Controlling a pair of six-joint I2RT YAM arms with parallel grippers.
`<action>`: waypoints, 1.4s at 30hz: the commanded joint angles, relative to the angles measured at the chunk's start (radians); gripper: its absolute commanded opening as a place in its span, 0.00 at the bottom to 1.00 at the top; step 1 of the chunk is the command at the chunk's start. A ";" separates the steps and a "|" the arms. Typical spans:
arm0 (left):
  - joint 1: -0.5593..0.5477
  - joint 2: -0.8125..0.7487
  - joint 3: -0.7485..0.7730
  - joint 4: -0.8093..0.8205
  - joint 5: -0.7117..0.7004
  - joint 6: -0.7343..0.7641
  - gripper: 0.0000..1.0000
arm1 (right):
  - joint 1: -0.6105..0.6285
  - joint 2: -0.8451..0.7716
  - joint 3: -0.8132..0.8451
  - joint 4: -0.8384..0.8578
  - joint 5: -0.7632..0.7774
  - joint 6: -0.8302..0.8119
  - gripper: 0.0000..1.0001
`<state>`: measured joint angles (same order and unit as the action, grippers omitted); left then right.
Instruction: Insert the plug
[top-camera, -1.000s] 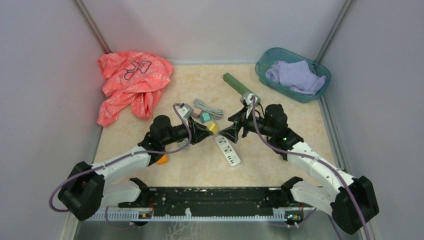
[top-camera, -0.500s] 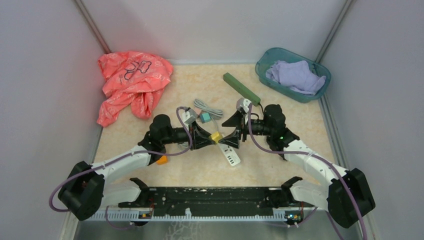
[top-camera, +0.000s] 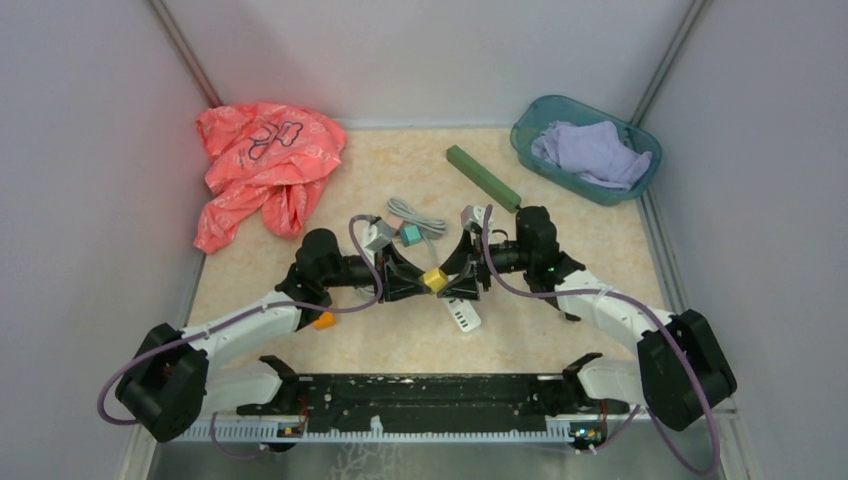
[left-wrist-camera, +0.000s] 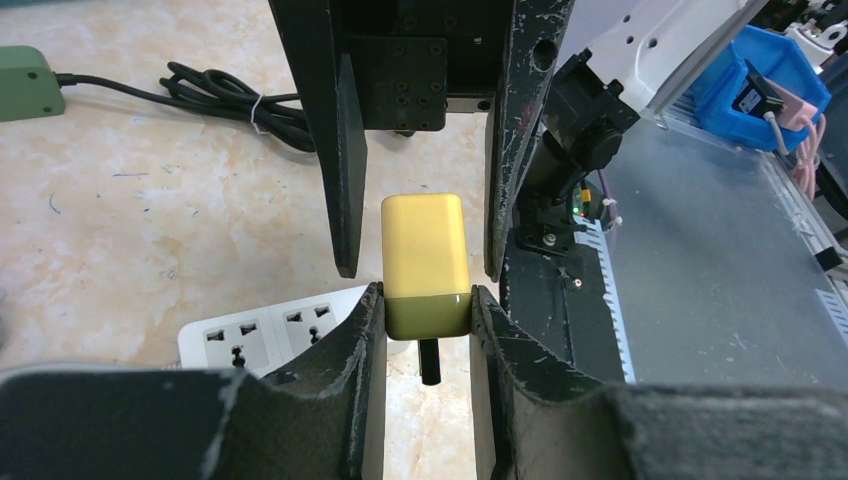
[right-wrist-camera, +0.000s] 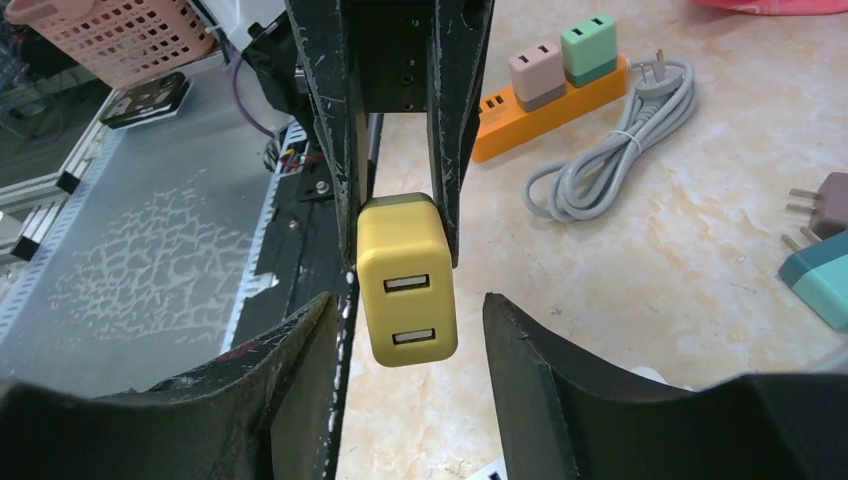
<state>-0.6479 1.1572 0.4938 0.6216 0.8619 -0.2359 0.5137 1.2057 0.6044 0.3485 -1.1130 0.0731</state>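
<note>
A yellow plug with two USB slots hangs above the table, and my left gripper is shut on its darker base. One black prong shows under the plug. Just below it lies the white power strip, whose sockets show in the left wrist view. My right gripper faces the left one head on. Its fingers flank the plug's free end with a small gap on each side, so it is open and not gripping.
An orange power strip carries a pink and a green adapter, with a coiled grey cable beside it. A teal adapter, a green bar, a teal basket holding lilac cloth and a coral cloth lie further back.
My right gripper has swung left and down to meet the yellow plug, and its jaws have narrowed around it. The left gripper has shifted the plug slightly toward my base, still shut on it.
</note>
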 joint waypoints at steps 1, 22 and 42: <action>0.003 0.006 0.032 0.074 0.054 -0.017 0.01 | -0.005 -0.005 0.050 0.067 -0.061 -0.010 0.55; 0.001 0.046 0.026 0.101 0.070 -0.028 0.10 | 0.005 -0.009 0.060 0.069 -0.094 0.012 0.06; 0.001 -0.155 -0.061 -0.115 -0.434 -0.126 0.69 | 0.041 -0.133 0.133 -0.306 0.405 0.024 0.00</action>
<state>-0.6498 1.0218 0.4416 0.5533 0.5591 -0.2928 0.5297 1.1278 0.6395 0.1566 -0.8936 0.0963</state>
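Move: Between the facing fingertips is the yellow plug: the left hand already holds its prong end, and its middle is about 1 cm to the right of that hand point. From the right hand the plug lies roughly 1 cm to the left, between the still-open fingers. The white power strip lies some 18 cm below and 3 cm ahead of the right hand, 3 cm to its right; the teal plug is about 15 cm ahead of the left hand, 3 cm to its left. Easing about 1 cm back and up, the right hand closes its fingers on the socket end of the yellow plug while the left keeps its hold and eases slightly back. Then the left opens wide, lets go and draws off about 4 cm forward and 2.5 cm left, turning some 20 degrees counter-clockwise; the right carries the plug 2.5 cm forward and slightly down, turning clockwise. ##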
